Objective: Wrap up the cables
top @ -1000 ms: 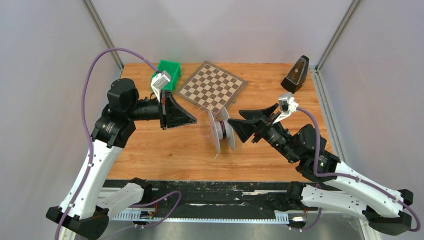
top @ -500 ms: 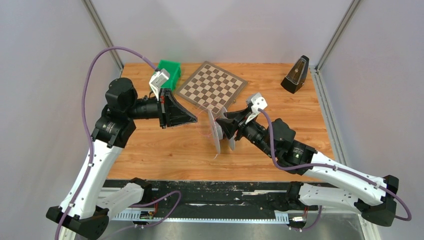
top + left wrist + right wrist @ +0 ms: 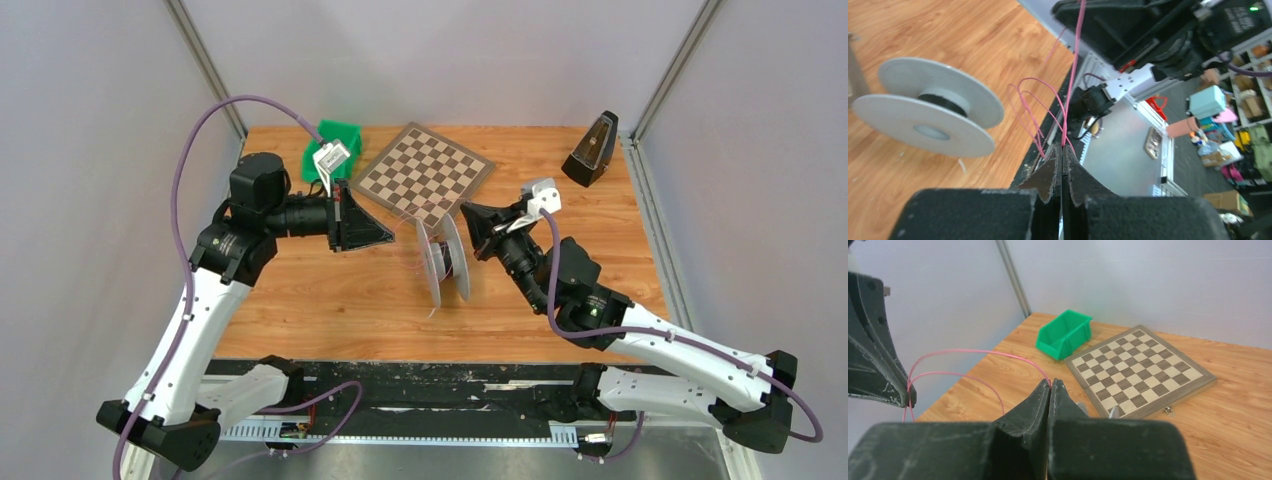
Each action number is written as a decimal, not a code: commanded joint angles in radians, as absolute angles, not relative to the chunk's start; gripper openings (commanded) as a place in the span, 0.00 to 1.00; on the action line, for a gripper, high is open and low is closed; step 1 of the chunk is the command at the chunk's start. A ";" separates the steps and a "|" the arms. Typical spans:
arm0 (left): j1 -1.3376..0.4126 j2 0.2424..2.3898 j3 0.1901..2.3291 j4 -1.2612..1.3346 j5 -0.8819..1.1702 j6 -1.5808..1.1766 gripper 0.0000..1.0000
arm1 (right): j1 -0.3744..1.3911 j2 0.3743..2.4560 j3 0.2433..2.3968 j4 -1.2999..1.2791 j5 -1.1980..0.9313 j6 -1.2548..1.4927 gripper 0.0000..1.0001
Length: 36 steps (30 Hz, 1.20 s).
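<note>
A thin pink cable runs in loops through the air between my two grippers. My left gripper is shut on it, with loops spilling out from its tips. Pinched on the other end of the span is my right gripper, also shut. A grey spool with a dark core stands on edge on the wooden table, between and slightly nearer than the two grippers. From the left wrist the spool shows at the left.
A green bin sits at the back left, a chessboard at the back centre, and a dark metronome at the back right. Metal frame posts stand at both back corners.
My right gripper moved a little back toward the chessboard and shut on the pink cable. The left arm shifted slightly back and right, still shut.
</note>
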<state>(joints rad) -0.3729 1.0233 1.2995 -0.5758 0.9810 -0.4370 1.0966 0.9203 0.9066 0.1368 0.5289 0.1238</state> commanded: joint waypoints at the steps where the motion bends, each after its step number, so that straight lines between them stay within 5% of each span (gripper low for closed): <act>1: -0.376 1.026 1.386 -0.754 0.749 -0.329 0.00 | 1.075 0.895 0.926 0.247 0.642 0.068 0.00; 5: -0.375 1.022 1.402 -0.882 0.418 -0.318 0.00 | 1.012 0.890 0.955 0.319 0.628 0.010 0.00; 10: -0.375 0.927 1.337 -0.881 0.069 -0.354 0.12 | 0.931 0.948 1.044 0.328 0.434 -0.064 0.00; 17: -0.376 0.760 1.223 -0.752 -0.240 -0.358 0.45 | 0.905 1.058 1.193 0.222 0.197 -0.143 0.00; 23: -0.376 0.713 1.157 -0.667 -0.073 -0.299 0.59 | 0.837 1.159 1.332 0.171 0.185 -0.115 0.00; 36: -0.376 0.774 1.147 -0.663 0.114 -0.317 0.61 | 0.461 1.456 1.696 -0.142 0.048 0.121 0.00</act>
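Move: Both hands already pinch the thin pink cable. For the left hand, the grey spool stands about 10 cm to its right and 9 cm ahead, some 26 cm below. The right hand has the spool roughly 4 cm ahead, 2 cm to its left and 26 cm below. From the right hand, the chessboard's middle is about 27 cm ahead and 7 cm left, the green bin some 33 cm ahead and 28 cm left, both around 35 cm below. The left fingers let go of the pink cable as that hand swings forward and then well left, away from the spool, about 15 cm out before coming some 4 cm back right; it turns roughly 50 degrees counter-clockwise and ends a little lower. The right fingers keep their pinch, dip right, rise back left, then carry the cable forward towards the far wall, ending some 17 cm farther out and 11 cm higher. ##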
